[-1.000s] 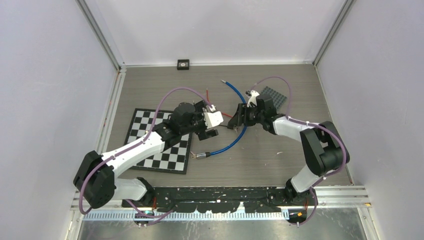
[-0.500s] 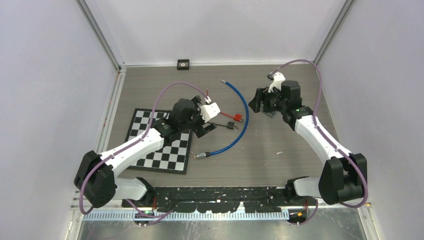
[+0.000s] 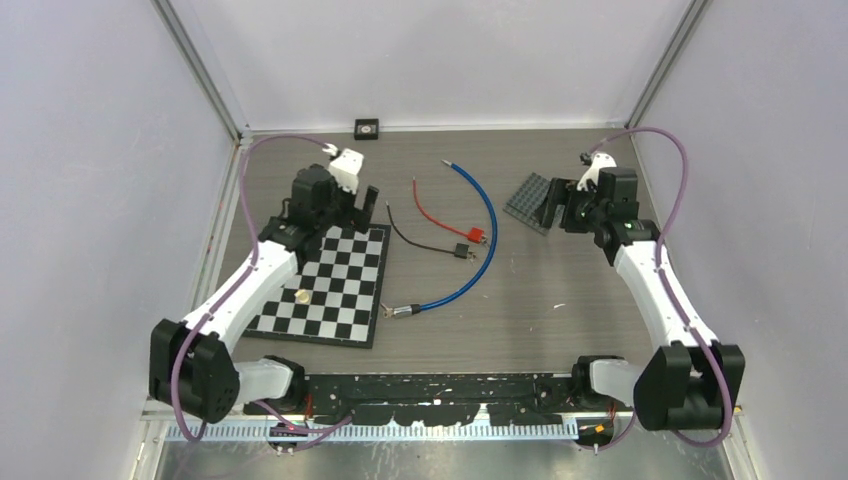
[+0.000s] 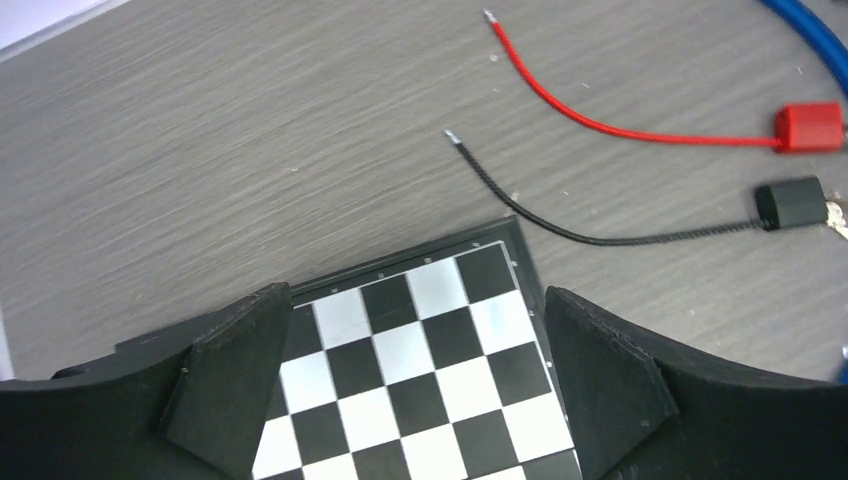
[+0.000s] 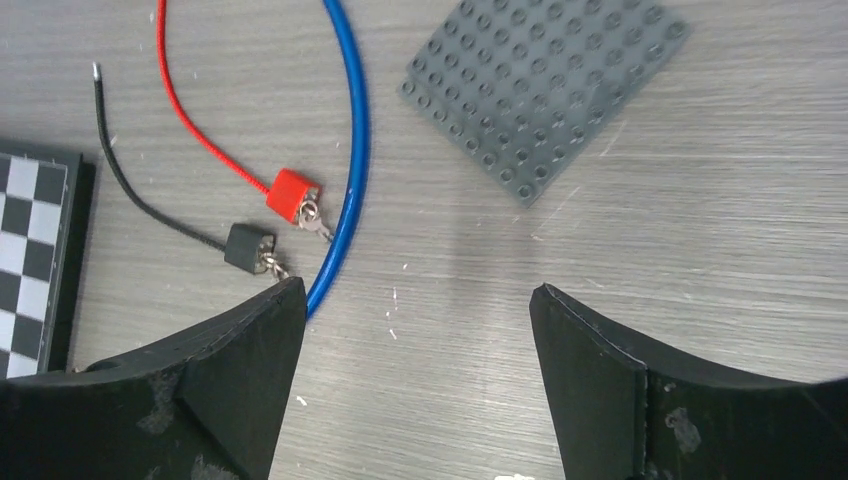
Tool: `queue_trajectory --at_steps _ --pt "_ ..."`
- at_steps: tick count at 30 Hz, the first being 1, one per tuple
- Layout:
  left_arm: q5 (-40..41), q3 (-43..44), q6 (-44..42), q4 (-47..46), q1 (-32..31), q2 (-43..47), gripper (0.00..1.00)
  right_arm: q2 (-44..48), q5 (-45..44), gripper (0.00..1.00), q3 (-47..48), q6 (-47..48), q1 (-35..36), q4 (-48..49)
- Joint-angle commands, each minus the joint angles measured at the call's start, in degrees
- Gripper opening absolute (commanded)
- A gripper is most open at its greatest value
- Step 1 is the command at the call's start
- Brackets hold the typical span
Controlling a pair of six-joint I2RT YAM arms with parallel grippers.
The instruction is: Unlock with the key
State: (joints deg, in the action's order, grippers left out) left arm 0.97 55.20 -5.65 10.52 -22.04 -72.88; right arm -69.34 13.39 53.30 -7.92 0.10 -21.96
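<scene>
A small red lock (image 3: 478, 236) (image 5: 291, 192) with a red cable and a small black lock (image 3: 461, 250) (image 5: 248, 247) with a black cable lie side by side mid-table. A silver key (image 5: 318, 224) sticks out of the red lock, and another key (image 5: 273, 266) out of the black one. My left gripper (image 3: 357, 205) (image 4: 416, 300) hangs open over the far corner of the chessboard (image 3: 345, 300) (image 4: 420, 360), left of the locks. To their right my right gripper (image 3: 556, 215) (image 5: 418, 290) is open above bare table. Neither gripper holds anything.
A thick blue cable (image 3: 487, 225) (image 5: 352, 130) curves past the locks, ending in a metal plug (image 3: 400, 311). A grey studded plate (image 3: 530, 195) (image 5: 540, 85) lies by the right gripper. A small pale object rests on the chessboard. A small black square object (image 3: 367, 128) sits at the back wall.
Both arms have pulled away from the locks: the left went back and left over the chessboard's far edge, the right swung right and opened wider. The locks stay on the table.
</scene>
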Motion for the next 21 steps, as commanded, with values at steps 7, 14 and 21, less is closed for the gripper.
queue_trajectory --at_steps 7,14,21 --pt "-1.7 -3.9 7.4 -5.3 10.8 11.6 1.0 9.9 -13.0 0.88 0.0 -0.8 -1.9 3.2" --pt "0.4 -7.3 7.6 -4.5 11.0 22.0 1.0 13.5 -10.8 0.89 -0.2 2.0 -1.9 2.6" --pt "-4.8 -8.6 9.3 -1.0 11.1 29.4 1.0 19.6 -4.8 0.89 -0.6 3.5 -1.9 1.2"
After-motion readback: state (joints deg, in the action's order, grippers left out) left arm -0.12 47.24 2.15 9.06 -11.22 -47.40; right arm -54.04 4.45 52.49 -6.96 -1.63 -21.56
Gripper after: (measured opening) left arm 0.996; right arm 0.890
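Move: The red padlock lies about 16 cm to the right hand's left, level with it or a centimetre ahead, and some 13 cm below. The black padlock is roughly 3 cm farther left and 3 cm nearer than the red one; the studded grey plate sits about 8 cm ahead and 2 cm left of that hand. From the left hand the red padlock is around 25 cm to the right, neither ahead nor back, and 16 cm down. Leftward and up, the empty left hand sweeps away from the padlocks over the chessboard, then keeps climbing while drawing back: some 9 cm up, 7 cm left, 5 cm back. The right hand, also empty, rises about 8 cm and shifts 4 cm right, away from the padlocks. Both tilt their fingers upward roughly 15 degrees, staying open. ##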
